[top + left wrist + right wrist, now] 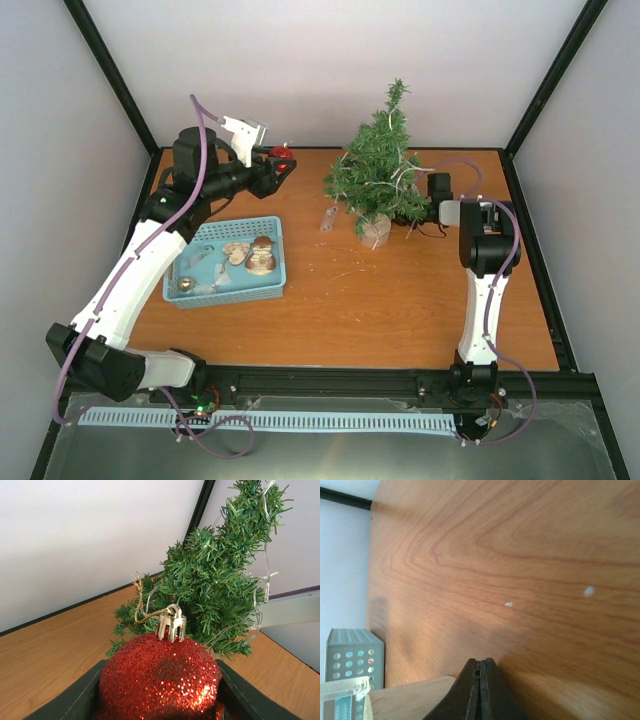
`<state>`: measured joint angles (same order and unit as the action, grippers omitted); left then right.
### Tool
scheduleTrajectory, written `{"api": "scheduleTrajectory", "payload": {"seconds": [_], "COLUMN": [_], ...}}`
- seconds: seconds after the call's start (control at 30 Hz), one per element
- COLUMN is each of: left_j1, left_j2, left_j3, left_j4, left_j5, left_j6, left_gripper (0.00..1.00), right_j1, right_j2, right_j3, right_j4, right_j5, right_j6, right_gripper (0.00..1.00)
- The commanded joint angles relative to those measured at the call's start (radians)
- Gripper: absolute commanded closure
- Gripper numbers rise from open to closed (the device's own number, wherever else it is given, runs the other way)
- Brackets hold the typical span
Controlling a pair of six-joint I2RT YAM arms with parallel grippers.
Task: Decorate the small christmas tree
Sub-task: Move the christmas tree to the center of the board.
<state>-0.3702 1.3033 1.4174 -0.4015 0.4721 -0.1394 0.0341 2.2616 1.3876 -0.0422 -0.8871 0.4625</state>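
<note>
The small christmas tree (380, 165) stands at the back middle of the table on a round pale base (376, 231), with a thin light string over its dark green branches. My left gripper (283, 166) is held above the table to the tree's left, shut on a red glitter ball (160, 680) with a gold cap and a gold loop (142, 607). In the left wrist view the tree (215, 585) rises just behind the ball. My right gripper (481, 662) is shut with nothing showing between its fingers. It lies low beside the pale base (410, 700), under the tree's right branches (420, 212).
A blue basket (276, 262) holding several ornaments sits on the left of the table, and shows at the left edge of the right wrist view (352, 655). A small clear object (327, 218) lies just left of the tree. Black frame posts and white walls enclose the table.
</note>
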Motion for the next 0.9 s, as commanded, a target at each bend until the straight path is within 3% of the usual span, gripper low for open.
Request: {"api": "scheduleTrajectory", "payload": {"seconds": [0.0, 0.87], "left_j1": [0.004, 0.004], "left_j2": [-0.026, -0.028], "left_j3": [0.020, 0.005], "left_j4": [-0.003, 0.010], "left_j5": [-0.021, -0.008], "left_j6": [0.018, 0.002], "left_gripper": [0.60, 0.60], "right_j1": [0.030, 0.141], "right_j2": [0.020, 0.039], "right_j3": [-0.012, 0.061], "right_j4": [-0.019, -0.182], "right_j5": [-0.045, -0.148], "right_j6": [-0.038, -0.256], "right_gripper": [0.97, 0.96]}}
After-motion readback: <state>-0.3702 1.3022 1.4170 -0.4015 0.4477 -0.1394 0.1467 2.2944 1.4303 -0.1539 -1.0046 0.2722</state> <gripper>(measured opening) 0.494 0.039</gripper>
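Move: The christmas tree's base stands right beside the closed right fingertips, its middle about 4 cm to their left and 3 cm nearer the robot, at nearly the same height, with branches overhanging the hand. The clear light box on the tree's wire is some 16 cm left of these fingertips and 1 cm back; the blue basket is roughly 40 cm left and 11 cm back. From the left hand, the tree base lies about 12 cm ahead, 19 cm right and 36 cm below. The tree's base is pushed along the table from its outer right side by the shut right fingers, already against it. The right hand stays low and level, sweeping about 6 cm left and some 4 cm back towards the middle of the board while turning roughly 15 degrees counter-clockwise. The left hand holds the red bauble still up high. ##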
